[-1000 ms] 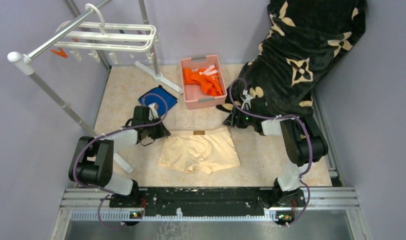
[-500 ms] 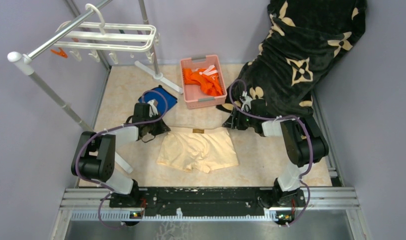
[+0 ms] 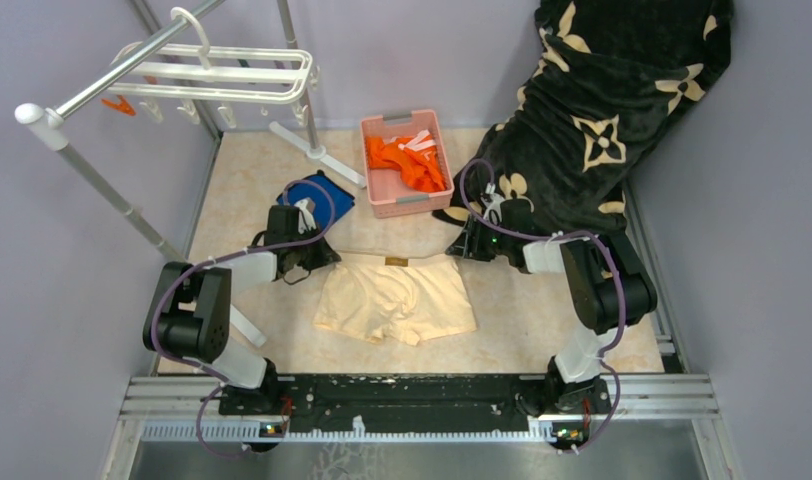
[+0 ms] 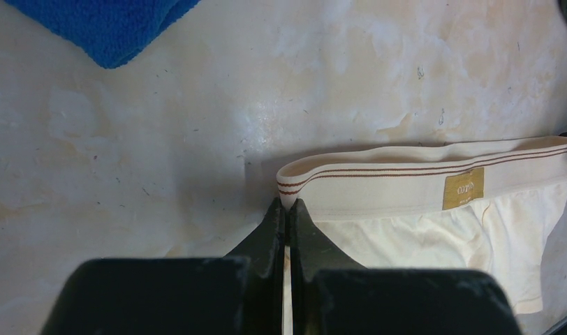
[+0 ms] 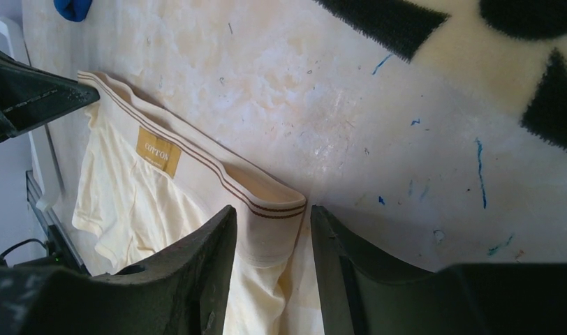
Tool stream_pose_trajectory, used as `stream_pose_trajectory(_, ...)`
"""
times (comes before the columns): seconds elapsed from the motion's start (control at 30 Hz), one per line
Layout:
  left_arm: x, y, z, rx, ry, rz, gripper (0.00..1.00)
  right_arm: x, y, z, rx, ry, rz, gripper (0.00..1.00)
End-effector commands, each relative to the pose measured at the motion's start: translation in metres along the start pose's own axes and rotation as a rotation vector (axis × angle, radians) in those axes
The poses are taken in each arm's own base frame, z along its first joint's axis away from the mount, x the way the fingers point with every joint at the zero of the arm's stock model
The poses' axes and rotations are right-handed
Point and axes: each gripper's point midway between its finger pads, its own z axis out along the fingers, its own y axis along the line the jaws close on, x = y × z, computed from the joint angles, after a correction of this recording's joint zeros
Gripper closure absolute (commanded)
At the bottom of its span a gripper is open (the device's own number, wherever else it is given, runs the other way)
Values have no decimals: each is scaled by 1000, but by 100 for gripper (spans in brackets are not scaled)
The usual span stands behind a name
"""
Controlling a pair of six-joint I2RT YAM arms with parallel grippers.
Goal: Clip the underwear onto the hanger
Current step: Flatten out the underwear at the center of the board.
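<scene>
The pale peach underwear [image 3: 397, 298] lies flat on the floor between my arms, waistband at the far side with a gold label [image 4: 464, 188]. My left gripper [image 3: 327, 262] is shut on the waistband's left corner [image 4: 288, 204], which is pinched up between the fingertips. At the waistband's right corner, my right gripper [image 3: 460, 248] stands open, a finger on each side of the raised fold [image 5: 270, 213], not touching it. The white hanger [image 3: 222, 75] hangs from the rack pole at the far left, small clips dangling under it.
A pink basket [image 3: 377, 170] with orange clothes sits behind the underwear. A blue folded cloth [image 3: 317, 200] lies by my left gripper. A black flowered blanket [image 3: 602, 110] covers the back right. The grey rack pole [image 3: 102, 185] and its white foot [image 3: 312, 150] stand at left.
The right gripper's jaws have narrowed around the waistband's right corner. The left gripper moved slightly back with its corner, and the underwear shifted a little.
</scene>
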Motion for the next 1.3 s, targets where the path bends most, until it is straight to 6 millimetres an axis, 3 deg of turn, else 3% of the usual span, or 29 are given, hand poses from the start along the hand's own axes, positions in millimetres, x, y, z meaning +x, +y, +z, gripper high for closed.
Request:
stream_pose_trajectory(0.0,32,40,2,-151,98,-25,100,34,-18,3,83,103,62,56)
stream_pose_trajectory(0.37,31,39,1,-147,95,-25,100,41,-13,10,68,113,73,63)
stream_pose_trajectory(0.5,30,39,1,-143,92,-22,100,34,-17,7,98,69,57,76)
stream_pose_trajectory(0.77,31,27,-2,-86,98,-25,100,13,-33,-21,274,-55,-6,100)
stream_pose_trajectory(0.97,55,12,-10,-27,154,-70,100,24,-51,-46,414,-32,-16,100)
stream_pose_trajectory(1.27,109,-7,-31,-131,215,-94,100,60,-46,-84,449,21,18,100)
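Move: The right corner of the underwear's waistband is between my open right fingertips, about 1 cm left of my right hand and 1 cm below it. From there the waistband's label lies about 12 cm left and 1 cm back, and the pink basket some 17 cm ahead and 9 cm left. My left hand already holds the other corner. From it the right corner lies about 23 cm right, level ahead, and the blue cloth 12 cm ahead and 3 cm left. I ease my right hand about 1 cm left and 1 cm down and shut its fingers on the waistband corner. Then I draw that corner to the right and back towards my base, rolling and turning the wrist clockwise. My left hand holds still, pinching its corner, until the right has its grip; then it drags back about 5 cm and right 4 cm alongside. ##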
